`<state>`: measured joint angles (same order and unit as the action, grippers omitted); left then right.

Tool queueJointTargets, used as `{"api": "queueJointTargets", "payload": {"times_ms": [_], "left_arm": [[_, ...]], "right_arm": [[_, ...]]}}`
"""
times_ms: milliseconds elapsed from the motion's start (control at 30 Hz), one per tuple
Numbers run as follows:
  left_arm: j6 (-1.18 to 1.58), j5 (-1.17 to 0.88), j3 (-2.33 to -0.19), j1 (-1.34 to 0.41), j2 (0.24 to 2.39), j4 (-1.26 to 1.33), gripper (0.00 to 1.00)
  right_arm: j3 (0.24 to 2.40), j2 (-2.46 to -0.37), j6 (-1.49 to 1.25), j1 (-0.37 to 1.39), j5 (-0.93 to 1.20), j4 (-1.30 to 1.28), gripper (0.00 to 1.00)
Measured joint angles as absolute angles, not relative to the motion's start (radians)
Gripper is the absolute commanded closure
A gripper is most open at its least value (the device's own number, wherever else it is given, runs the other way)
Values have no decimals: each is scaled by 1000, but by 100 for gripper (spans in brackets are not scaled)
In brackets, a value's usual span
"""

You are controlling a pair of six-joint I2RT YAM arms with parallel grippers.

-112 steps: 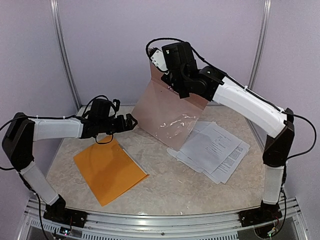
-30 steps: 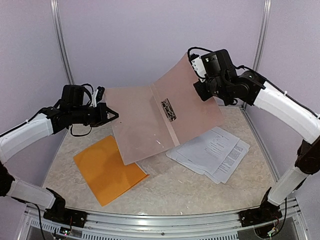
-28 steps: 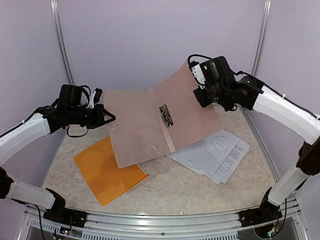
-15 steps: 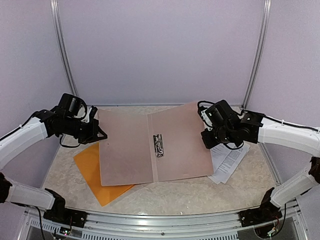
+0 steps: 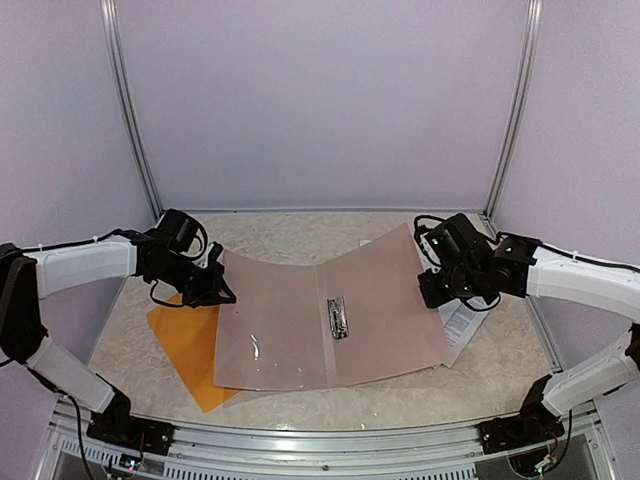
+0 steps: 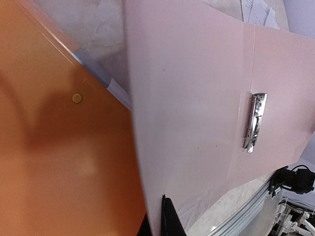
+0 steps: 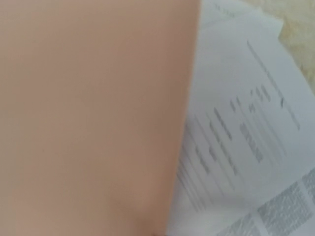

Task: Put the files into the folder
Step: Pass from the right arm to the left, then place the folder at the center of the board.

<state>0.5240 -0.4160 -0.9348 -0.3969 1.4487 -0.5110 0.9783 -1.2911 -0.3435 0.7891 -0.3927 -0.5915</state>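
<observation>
A stiff grey-brown clipboard (image 5: 290, 325) lies spread open in two leaves, with a metal clip (image 5: 338, 318) at its middle crease. My left gripper (image 5: 222, 295) is shut on its left edge, one dark finger (image 6: 171, 222) lying on top of the leaf. My right gripper (image 5: 432, 290) is shut on its raised right edge. The orange folder (image 5: 185, 345) lies flat on the table, its right part under the clipboard's left leaf; a pale strip (image 6: 101, 78) runs along its edge. The files (image 5: 462, 322), white printed sheets (image 7: 246, 142), lie mostly hidden under the right leaf (image 7: 88, 118).
The marbled tabletop (image 5: 290, 235) stretches behind the clipboard to the lilac back wall. A metal rail (image 5: 320, 440) runs along the near edge between the arm bases. Upright posts (image 5: 130, 110) stand at the back corners.
Both arms have come down and toward the front with the open clipboard. It now rests low over the table, covering part of the orange folder and most of the files.
</observation>
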Motion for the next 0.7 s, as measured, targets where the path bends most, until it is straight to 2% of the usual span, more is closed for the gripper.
{"api": "queueJointTargets", "payload": {"times_ms": [100,167,200,233,333,500,700], "left_arm": [[494,-400,-957,-397,1495,-533,100],[471,-374,-970,-396,1505,-565,100],[464,-358,-974,-394,1504,-578,100],[457,-341,-982,-392,1504,-587,100],[435,-293,-1009,-382,1504,-612,100],[390,-260,-1045,-366,1501,-643,99],[331,-239,-1066,-363,1503,-657,96]], "right_arm": [[945,-1264,-367,789,-381,-603,77],[926,-1243,-376,788,-378,-620,68],[919,-1232,-384,788,-377,-632,50],[916,-1223,-387,787,-376,-645,45],[915,-1194,-393,785,-380,-657,40],[914,-1165,-393,784,-411,-637,38],[815,-1200,-411,702,-386,-471,37]]}}
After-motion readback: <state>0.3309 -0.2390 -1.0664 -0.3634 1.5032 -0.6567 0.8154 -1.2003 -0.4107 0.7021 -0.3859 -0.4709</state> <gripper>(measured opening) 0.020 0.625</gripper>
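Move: The open folder hangs between both hands, its middle about 21 cm right of the left hand, 6 cm back and some 6 below, and 21 cm left of the right hand, 6 back and 11 below. Its metal clip is roughly 23 cm right of the left hand and 4 back. The orange file lies under the folder's left side, some 7 cm back from the left hand and 10 below. The papers' middle is about 3 cm ahead of the right hand, 1 cm left and 14 below. The folder's right edge comes free as the right fingers open to over half, that hand drawing back and right about 2 cm, bobbing up and forward, then dipping farther right. Its left edge stays pinched in the left hand, which sinks slightly, then carries it left and forward, some 4 cm in all, recovering its height and rolling its left side up some 15 degrees. ##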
